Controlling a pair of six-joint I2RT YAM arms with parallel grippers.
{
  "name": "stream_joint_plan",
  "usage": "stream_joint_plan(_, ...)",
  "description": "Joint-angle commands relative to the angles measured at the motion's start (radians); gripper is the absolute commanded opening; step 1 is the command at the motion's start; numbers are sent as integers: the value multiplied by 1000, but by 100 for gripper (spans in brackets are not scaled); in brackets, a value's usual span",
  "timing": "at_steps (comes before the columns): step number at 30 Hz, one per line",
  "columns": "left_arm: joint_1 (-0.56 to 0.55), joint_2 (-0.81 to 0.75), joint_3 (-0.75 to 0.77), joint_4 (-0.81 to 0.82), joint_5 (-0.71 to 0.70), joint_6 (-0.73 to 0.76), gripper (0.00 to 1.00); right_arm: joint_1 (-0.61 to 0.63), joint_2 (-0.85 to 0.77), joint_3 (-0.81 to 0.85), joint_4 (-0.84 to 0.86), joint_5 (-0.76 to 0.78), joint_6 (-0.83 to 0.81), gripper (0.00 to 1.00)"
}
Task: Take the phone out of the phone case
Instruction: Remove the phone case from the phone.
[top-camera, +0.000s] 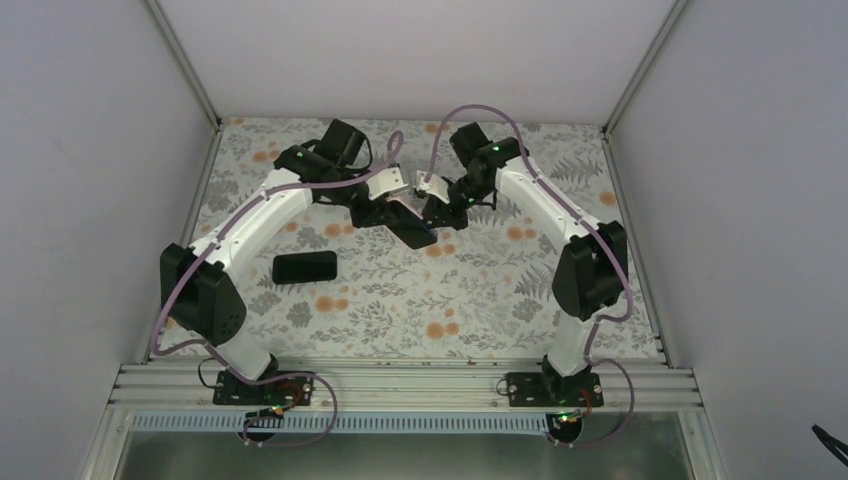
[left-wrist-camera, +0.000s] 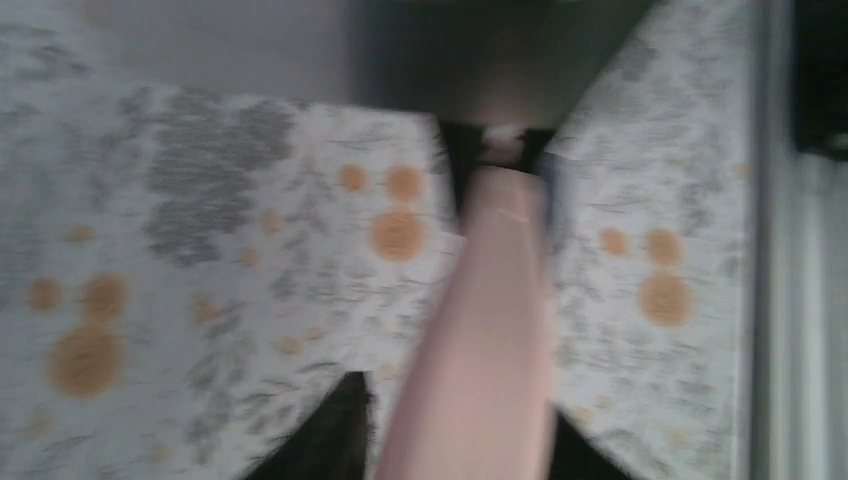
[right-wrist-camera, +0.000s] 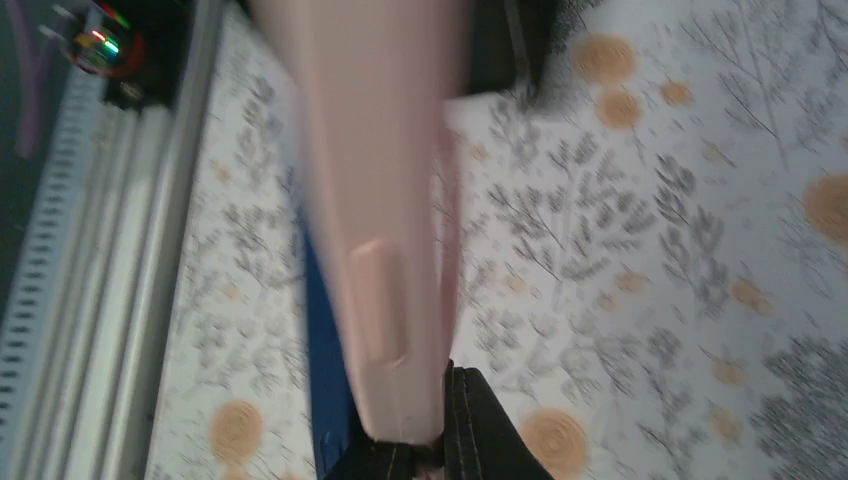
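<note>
A pink phone case (right-wrist-camera: 380, 200) hangs above the table at the back middle, between my two grippers. Along its left side runs the blue edge of the phone (right-wrist-camera: 325, 350). My right gripper (right-wrist-camera: 440, 450) is shut on the near end of the case. In the left wrist view the phone case (left-wrist-camera: 490, 330) runs edge-on between the dark fingers of my left gripper (left-wrist-camera: 460, 440). Blur hides whether those fingers press on it. From above, the held item shows as a dark slab (top-camera: 413, 232) between the left gripper (top-camera: 385, 215) and the right gripper (top-camera: 440, 213).
A black flat rectangular object (top-camera: 305, 267) lies on the floral tablecloth (top-camera: 450, 300), left of centre and in front of the left arm. White walls close in the back and both sides. An aluminium rail (top-camera: 400, 385) runs along the near edge.
</note>
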Motion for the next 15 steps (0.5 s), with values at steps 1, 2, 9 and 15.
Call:
stream_joint_plan(1, -5, 74, 24, 631, -248, -103, 58, 119, -157, -71, 43, -523, 112, 3)
stream_joint_plan(2, -3, 71, 24, 640, -267, -102, 70, 104, -170, -86, 53, -524, 115, 3)
stream_joint_plan(9, 51, 4, -9, 717, -309, -147, 100, -40, -144, -75, -78, -553, 16, 3)
stream_joint_plan(15, 13, -107, -94, 787, -323, -141, 100, -156, -53, -50, -4, -556, 160, 3)
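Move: Between the two hands hangs the phone case with the phone in it, still gripped from both sides. From the left hand its middle lies about 5 cm to the right, 2 cm back and 3 cm lower; from the right hand, some 3 cm to the left, 1 cm back and 2 cm lower. The loose black phone lies on the table about 20 cm left of the left hand, 4 cm back and 21 cm below. Opening wide, the left fingers let go of the case's edge and the hand goes forward about 11 cm, then also up some 7 cm, to the case's far corner, its fingers swinging forward some 30 degrees. The right hand stays shut on the case's right edge, lifting it nearly 4 cm and taking it 3 cm to the right while tilting about 20 degrees. ##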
